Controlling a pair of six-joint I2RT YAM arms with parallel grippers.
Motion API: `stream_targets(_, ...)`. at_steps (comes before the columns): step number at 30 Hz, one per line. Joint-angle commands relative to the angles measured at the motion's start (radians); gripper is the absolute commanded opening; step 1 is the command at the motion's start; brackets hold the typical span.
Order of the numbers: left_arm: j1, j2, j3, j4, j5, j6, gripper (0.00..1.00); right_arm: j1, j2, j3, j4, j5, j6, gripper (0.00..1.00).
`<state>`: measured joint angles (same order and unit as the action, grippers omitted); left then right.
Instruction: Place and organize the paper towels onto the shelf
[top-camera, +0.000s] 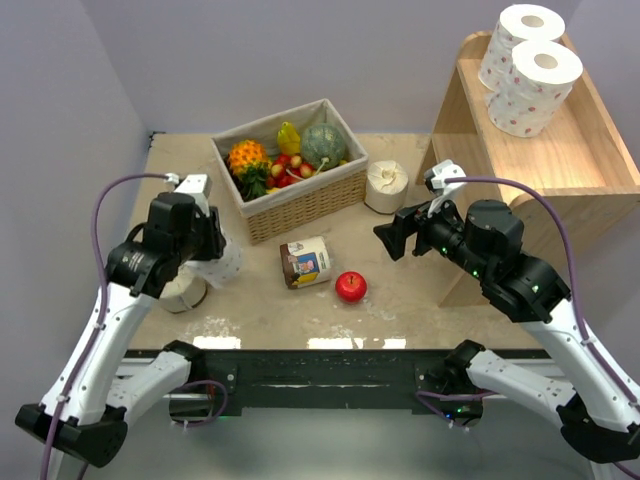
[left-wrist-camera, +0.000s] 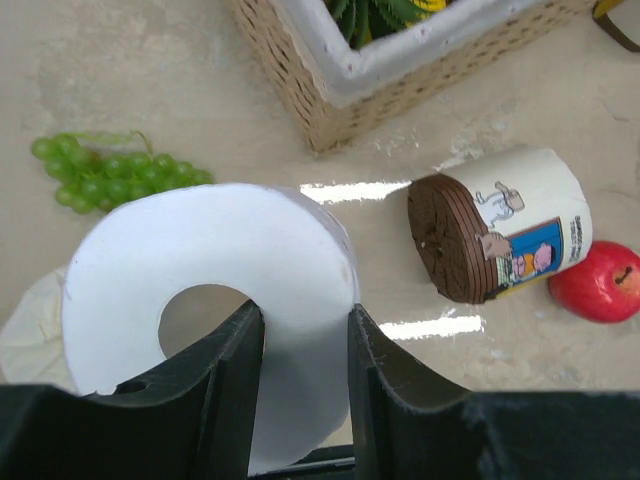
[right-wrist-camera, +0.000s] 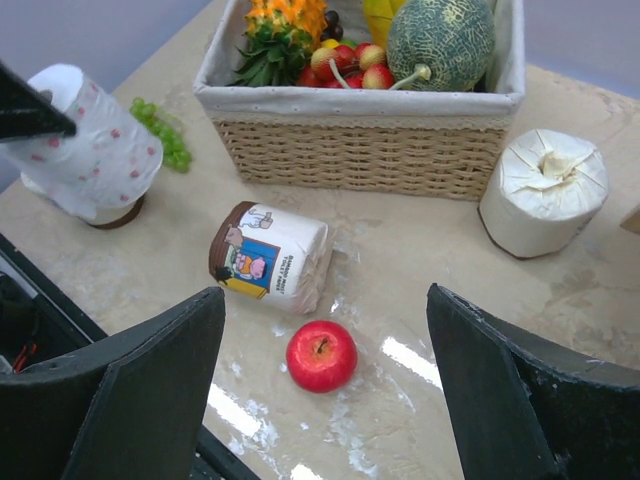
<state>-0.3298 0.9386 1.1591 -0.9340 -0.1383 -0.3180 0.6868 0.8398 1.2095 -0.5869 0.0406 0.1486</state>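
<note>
My left gripper (left-wrist-camera: 305, 330) is shut on the wall of a pink-dotted paper towel roll (left-wrist-camera: 215, 290), one finger in its hollow centre and one outside. It holds the roll (top-camera: 222, 263) tilted above a cream roll (top-camera: 183, 291) at the table's left. A plain wrapped roll (top-camera: 386, 187) stands beside the shelf (top-camera: 560, 165). Two dotted rolls (top-camera: 528, 68) sit side by side on the shelf's top tier. My right gripper (top-camera: 392, 238) hangs open over the table's middle, with nothing between its fingers (right-wrist-camera: 140, 390). It looks down on the wrapped roll (right-wrist-camera: 543, 192) and the held roll (right-wrist-camera: 95, 150).
A wicker basket (top-camera: 300, 205) of fruit stands at the back centre. A printed-label paper roll lies on its side beside a red apple (top-camera: 350, 286). Green grapes (left-wrist-camera: 110, 175) lie left of the basket.
</note>
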Motion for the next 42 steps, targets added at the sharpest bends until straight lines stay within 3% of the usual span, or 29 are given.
stream_targets(1, -0.006, -0.046, -0.155, 0.105, 0.132, -0.078, 0.27, 0.003, -0.007, 0.018, -0.024, 0.070, -0.009, 0.86)
stream_targets(11, -0.037, -0.006, -0.346, 0.297, 0.219, -0.141, 0.30, 0.002, -0.012, 0.013, 0.001, 0.048, -0.015, 0.86)
stream_targets(17, -0.040, 0.034, -0.340, 0.342, 0.281, -0.144, 0.57, 0.002, 0.016, -0.014, 0.015, 0.019, -0.026, 0.86)
stream_targets(18, -0.040, 0.037, -0.316, 0.343, 0.282, -0.139, 0.70, 0.002, 0.019, -0.013, 0.018, 0.004, -0.026, 0.86)
stream_targets(21, -0.040, 0.061, -0.250, 0.345, 0.286, -0.113, 0.87, 0.002, 0.041, -0.005, 0.038, -0.037, -0.026, 0.87)
stream_targets(24, -0.038, 0.089, -0.178, 0.342, 0.246, -0.086, 0.95, 0.003, 0.094, 0.025, 0.042, -0.129, -0.001, 0.87)
stream_targets(26, -0.037, 0.118, -0.141, 0.327, 0.142, -0.066, 0.98, 0.003, 0.142, 0.042, 0.064, -0.166, 0.028, 0.85)
stream_targets(28, -0.031, 0.149, -0.093, 0.314, -0.013, -0.046, 1.00, 0.014, 0.168, 0.033, 0.122, -0.218, 0.087, 0.85)
stream_targets(31, 0.056, 0.186, -0.068, 0.333, -0.087, 0.012, 1.00, 0.078, 0.231, 0.024, 0.203, -0.219, 0.144, 0.84)
stream_targets(33, 0.162, 0.201, -0.076, 0.346, -0.089, -0.007, 1.00, 0.155, 0.297, 0.038, 0.223, -0.188, 0.164, 0.84)
stream_targets(38, 0.265, 0.175, -0.194, 0.469, -0.021, -0.128, 1.00, 0.281, 0.467, 0.160, 0.214, -0.064, 0.187, 0.82)
stream_targets(42, 0.330, 0.106, -0.329, 0.538, -0.067, -0.170, 1.00, 0.370, 0.629, 0.257, 0.214, -0.019, 0.192, 0.82)
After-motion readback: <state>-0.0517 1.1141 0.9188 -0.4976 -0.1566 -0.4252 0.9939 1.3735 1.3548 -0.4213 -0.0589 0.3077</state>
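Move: My left hand still pinches the paper towel roll by its wall. The bare spot where it will stand lies about 4 cm to the right, 2 cm back and 16 cm down to its middle; the cloth-wrapped roll is about 11 cm left and 1 cm back, the grapes 13 cm ahead and 10 cm left. From my empty right hand that spot is some 37 cm left, level with it and 28 cm down; the printed-wrapper roll is 21 cm left and 7 cm ahead, the apple 10 cm left and 2 cm ahead. I lower the roll about 11 cm with my left hand, tipping the fingers further down and easing right, then open wide and let go. That hand lifts clear forward, then swings left towards the grapes, turning counter-clockwise. My open right hand nearly waits, then sweeps about 18 cm left and somewhat down towards the freed roll, fingers tipping down. ##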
